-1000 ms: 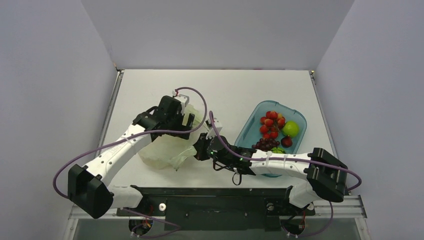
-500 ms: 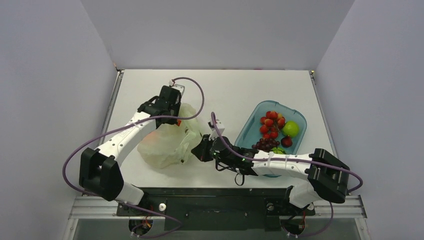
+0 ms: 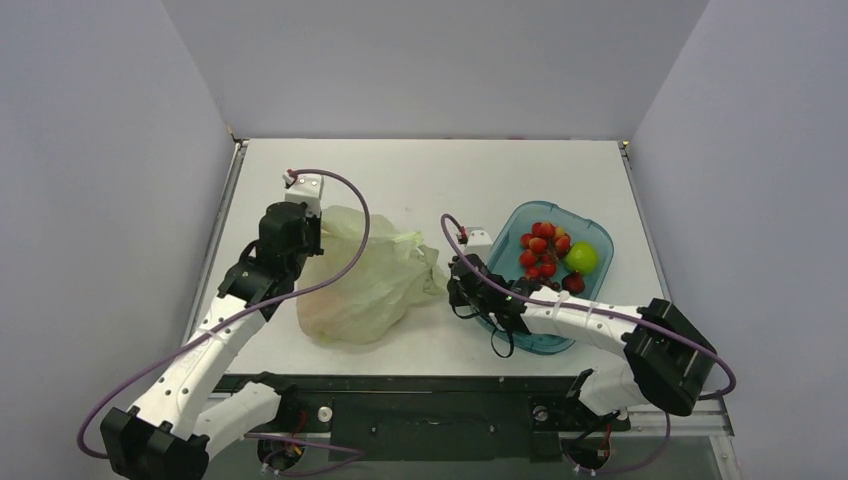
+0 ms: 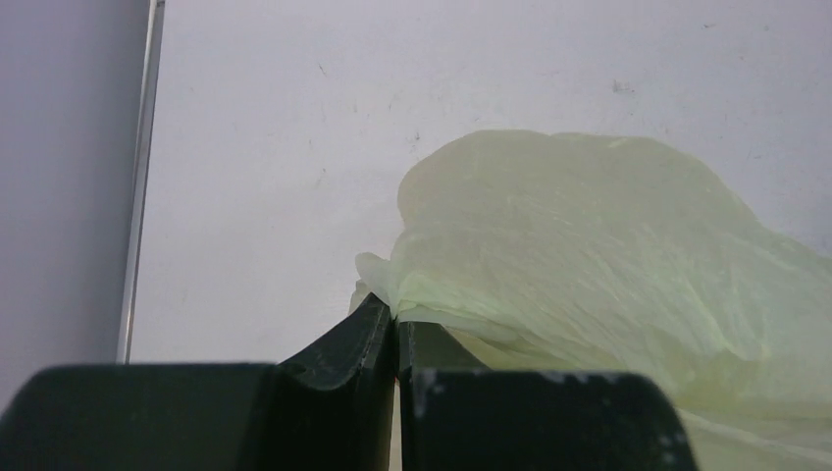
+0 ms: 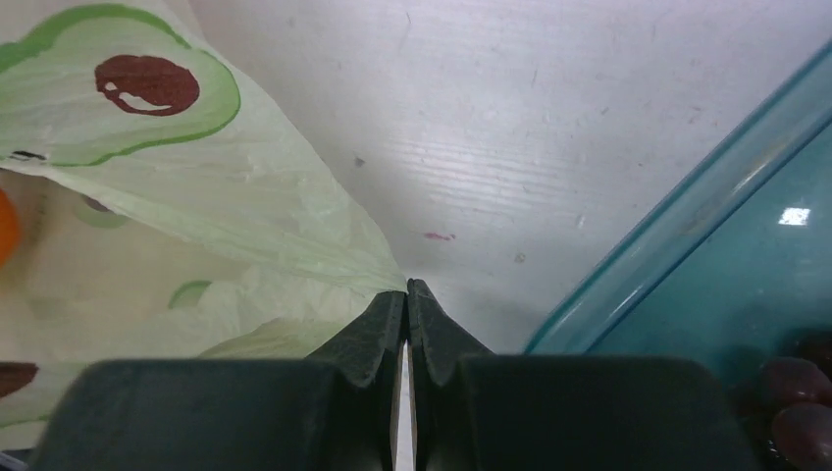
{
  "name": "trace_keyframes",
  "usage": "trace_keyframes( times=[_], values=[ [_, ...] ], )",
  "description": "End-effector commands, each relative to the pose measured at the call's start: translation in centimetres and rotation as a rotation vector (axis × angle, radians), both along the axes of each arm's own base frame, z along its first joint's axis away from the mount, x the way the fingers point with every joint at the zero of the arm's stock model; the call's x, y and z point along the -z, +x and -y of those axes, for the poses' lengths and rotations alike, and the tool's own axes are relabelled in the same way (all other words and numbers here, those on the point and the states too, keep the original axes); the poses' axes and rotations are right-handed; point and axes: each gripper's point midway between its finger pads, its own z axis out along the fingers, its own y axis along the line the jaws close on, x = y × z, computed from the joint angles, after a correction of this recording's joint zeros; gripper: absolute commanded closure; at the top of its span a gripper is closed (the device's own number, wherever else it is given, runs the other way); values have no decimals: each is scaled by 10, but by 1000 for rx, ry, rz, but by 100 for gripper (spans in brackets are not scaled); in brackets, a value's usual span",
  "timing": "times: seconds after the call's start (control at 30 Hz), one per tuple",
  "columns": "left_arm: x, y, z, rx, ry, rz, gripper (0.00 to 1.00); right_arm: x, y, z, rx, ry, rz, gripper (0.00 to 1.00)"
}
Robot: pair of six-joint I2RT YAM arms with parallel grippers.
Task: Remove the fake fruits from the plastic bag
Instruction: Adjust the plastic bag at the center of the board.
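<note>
The plastic bag [image 3: 372, 280] lies crumpled and pale green on the table, drawn out between my two grippers. My left gripper [image 3: 319, 234] is shut on the bag's far left edge; the left wrist view shows its jaws [image 4: 395, 316] pinching a fold of the bag [image 4: 598, 235]. My right gripper [image 3: 451, 279] is shut on the bag's right corner, beside the blue tray. In the right wrist view its jaws [image 5: 406, 287] meet on the film of the bag [image 5: 226, 186]. An orange fake fruit [image 5: 6, 228] shows through the bag at the left edge; the other fake fruits are hidden inside.
The blue tray [image 3: 598, 228] stands right of the bag and holds a red cluster [image 3: 543, 245], a green round fruit [image 3: 582, 257] and dark grapes [image 3: 548, 286]. Its rim [image 5: 706, 186] runs close beside my right fingers. Walls enclose the table on three sides.
My left gripper left the bag's top, swung left and shut on its left edge. My right gripper pulled its corner right toward the tray. The bag has spread out between them.
</note>
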Motion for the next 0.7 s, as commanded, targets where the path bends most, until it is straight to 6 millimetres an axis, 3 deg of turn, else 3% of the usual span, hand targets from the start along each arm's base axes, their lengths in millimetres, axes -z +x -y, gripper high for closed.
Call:
trace_keyframes(
  times=[0.0, 0.1, 0.17, 0.27, 0.4, 0.5, 0.67],
  values=[
    [-11, 16, 5, 17, -22, 67, 100, 17, -3, 9, -88, -176, -33, 100],
    [-2, 18, 20, 87, -44, 20, 100, 3, -9, -8, -189, -130, -25, 93],
    [4, 19, 31, 130, -71, -20, 100, -16, -9, -9, -196, -89, 9, 82],
    [9, 18, 40, 172, -96, -42, 100, -64, -13, -5, -197, 11, 83, 57],
    [11, 19, 44, 187, -109, -61, 100, -114, -25, 3, -267, 89, 198, 35],
    [9, 19, 45, 197, -129, -59, 100, -136, -31, 10, -332, 110, 292, 30],
    [8, 19, 43, 193, -132, -63, 100, -190, -55, -3, -511, 285, 447, 27]
  ],
)
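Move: My right fingers pinch the near-right edge of the plastic bag, whose middle lies about 18 cm to their left, 2 cm ahead and a couple of centimetres lower. The teal basket's middle is some 19 cm to their right and 5 cm ahead, with the grapes about 15 cm right and level with them, both roughly 5 cm lower. My left hand holds up the bag's far-left rim; the bag's middle lies about 12 cm to its right, 5 cm back and 16 cm below. I dip my right hand a couple of centimetres to set the bag's edge down, open its fingers wide to let go, then lift it about 15 cm, easing back as it tips up and turns counter-clockwise. My left hand keeps its pinch on the rim, drawing it right and down about 4 cm each, towards the bag's middle. ##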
